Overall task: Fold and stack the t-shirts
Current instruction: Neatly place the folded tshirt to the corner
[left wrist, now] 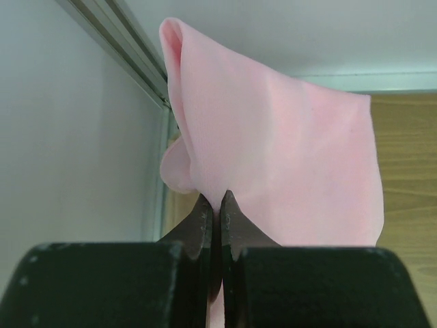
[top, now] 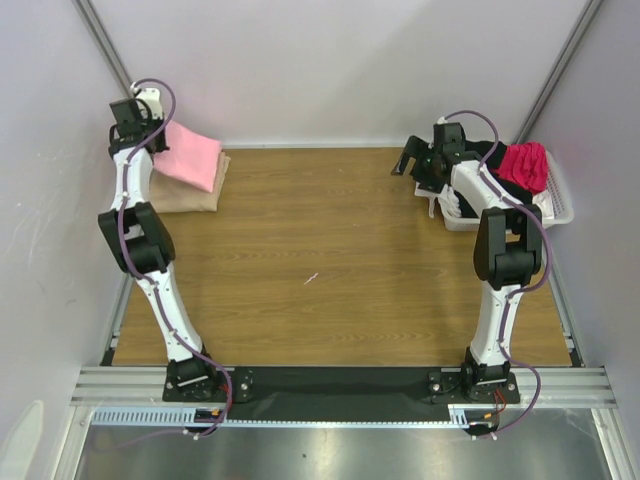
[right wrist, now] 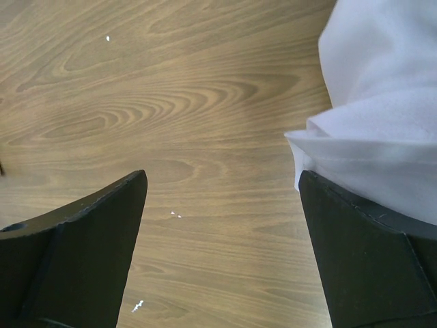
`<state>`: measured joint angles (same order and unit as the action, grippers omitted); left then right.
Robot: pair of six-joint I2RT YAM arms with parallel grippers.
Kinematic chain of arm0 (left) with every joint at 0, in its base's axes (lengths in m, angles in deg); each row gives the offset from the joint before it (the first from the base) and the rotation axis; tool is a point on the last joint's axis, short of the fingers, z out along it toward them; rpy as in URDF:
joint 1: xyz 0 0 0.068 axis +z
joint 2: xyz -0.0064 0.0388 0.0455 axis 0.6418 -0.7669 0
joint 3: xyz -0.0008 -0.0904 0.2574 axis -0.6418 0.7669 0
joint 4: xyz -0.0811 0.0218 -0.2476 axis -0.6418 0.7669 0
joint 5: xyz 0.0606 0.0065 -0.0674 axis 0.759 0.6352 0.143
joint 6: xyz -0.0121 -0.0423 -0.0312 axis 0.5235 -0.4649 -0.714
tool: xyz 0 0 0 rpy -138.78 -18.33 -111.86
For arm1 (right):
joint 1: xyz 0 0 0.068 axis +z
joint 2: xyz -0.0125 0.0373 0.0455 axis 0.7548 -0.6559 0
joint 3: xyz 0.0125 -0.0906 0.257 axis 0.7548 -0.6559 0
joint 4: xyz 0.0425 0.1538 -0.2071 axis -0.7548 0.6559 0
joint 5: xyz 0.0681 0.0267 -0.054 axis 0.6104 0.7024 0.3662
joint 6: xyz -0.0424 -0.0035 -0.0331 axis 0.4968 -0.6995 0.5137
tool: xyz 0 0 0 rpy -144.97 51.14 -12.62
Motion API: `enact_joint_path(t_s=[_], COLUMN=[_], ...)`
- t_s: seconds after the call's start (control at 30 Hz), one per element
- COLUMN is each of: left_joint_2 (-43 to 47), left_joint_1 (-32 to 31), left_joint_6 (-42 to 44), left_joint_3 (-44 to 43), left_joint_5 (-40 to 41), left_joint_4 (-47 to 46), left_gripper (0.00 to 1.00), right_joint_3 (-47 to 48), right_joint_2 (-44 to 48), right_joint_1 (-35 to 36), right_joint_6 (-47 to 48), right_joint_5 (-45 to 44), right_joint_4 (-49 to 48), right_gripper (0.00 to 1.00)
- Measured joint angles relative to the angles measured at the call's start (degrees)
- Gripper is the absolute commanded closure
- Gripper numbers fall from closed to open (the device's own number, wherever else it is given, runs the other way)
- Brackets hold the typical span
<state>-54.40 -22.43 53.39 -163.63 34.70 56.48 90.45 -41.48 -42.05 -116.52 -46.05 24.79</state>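
Note:
A light pink t-shirt (top: 190, 155) lies folded on a tan t-shirt (top: 188, 192) at the table's far left corner. My left gripper (top: 152, 133) is at the pink shirt's back left edge. In the left wrist view that gripper (left wrist: 217, 201) is shut on a pinch of the pink t-shirt (left wrist: 287, 150), whose cloth rises in a fold from the jaws. My right gripper (top: 408, 162) hangs open over bare wood at the far right. Nothing is between its fingers (right wrist: 223, 179), and a white t-shirt (right wrist: 382, 102) touches the right finger. A magenta t-shirt (top: 526, 165) and a black one (top: 490, 152) lie in the basket.
The white plastic basket (top: 560, 208) stands at the far right edge, behind my right arm. An aluminium frame post (left wrist: 123, 48) and the grey wall run close along the left of the shirt pile. The wooden tabletop (top: 330, 270) spreads between the arms.

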Motion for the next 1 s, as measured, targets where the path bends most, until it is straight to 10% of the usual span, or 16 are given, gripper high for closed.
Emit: enact_joint_path(t_s=[0.4,0.5,0.53,0.57,1.0], left_joint_2=[-2.2,-3.5,-3.8,-4.1,0.2], left_joint_1=[0.2,0.3,0.3,0.3,-1.9], left_joint_6=[1.7,2.2,2.4,2.8,-5.6], left_joint_3=[5.1,5.4,5.4,5.4,6.7], left_joint_5=[5.4,9.1,10.5,12.0,15.8], left_joint_4=[-3.1,-3.1,-3.1,-3.1,-3.3], left_gripper=[0.98,0.75,0.42,0.29,0.04], right_joint_3=[0.6,0.7,0.7,0.7,0.4], right_joint_2=[-0.3,-0.3,-0.3,-0.3,-0.3], right_joint_1=[0.2,0.5,0.5,0.5,1.0], right_joint_6=[0.0,0.0,0.0,0.0,0.0], right_joint_5=[0.5,0.6,0.6,0.6,1.4], right_joint_4=[0.9,0.9,0.9,0.9,0.0], right_gripper=[0.00,0.00,0.00,0.00,0.00])
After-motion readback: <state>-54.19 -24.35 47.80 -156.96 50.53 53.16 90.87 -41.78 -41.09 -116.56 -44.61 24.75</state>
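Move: The left hand holds the folded pink t-shirt by its left side over the beige folded stack, whose middle lies about 16 cm below, some 6 cm to the right and 2 cm back. The table's far-left corner is about 5 cm ahead, 2 cm left and 17 cm below. From the right hand, the stack is roughly 55 cm left, about level front to back and 10 cm lower. Left hand lowers the pink t-shirt about 7 cm, edging left, opens wide releasing it, then rises 4 cm. ##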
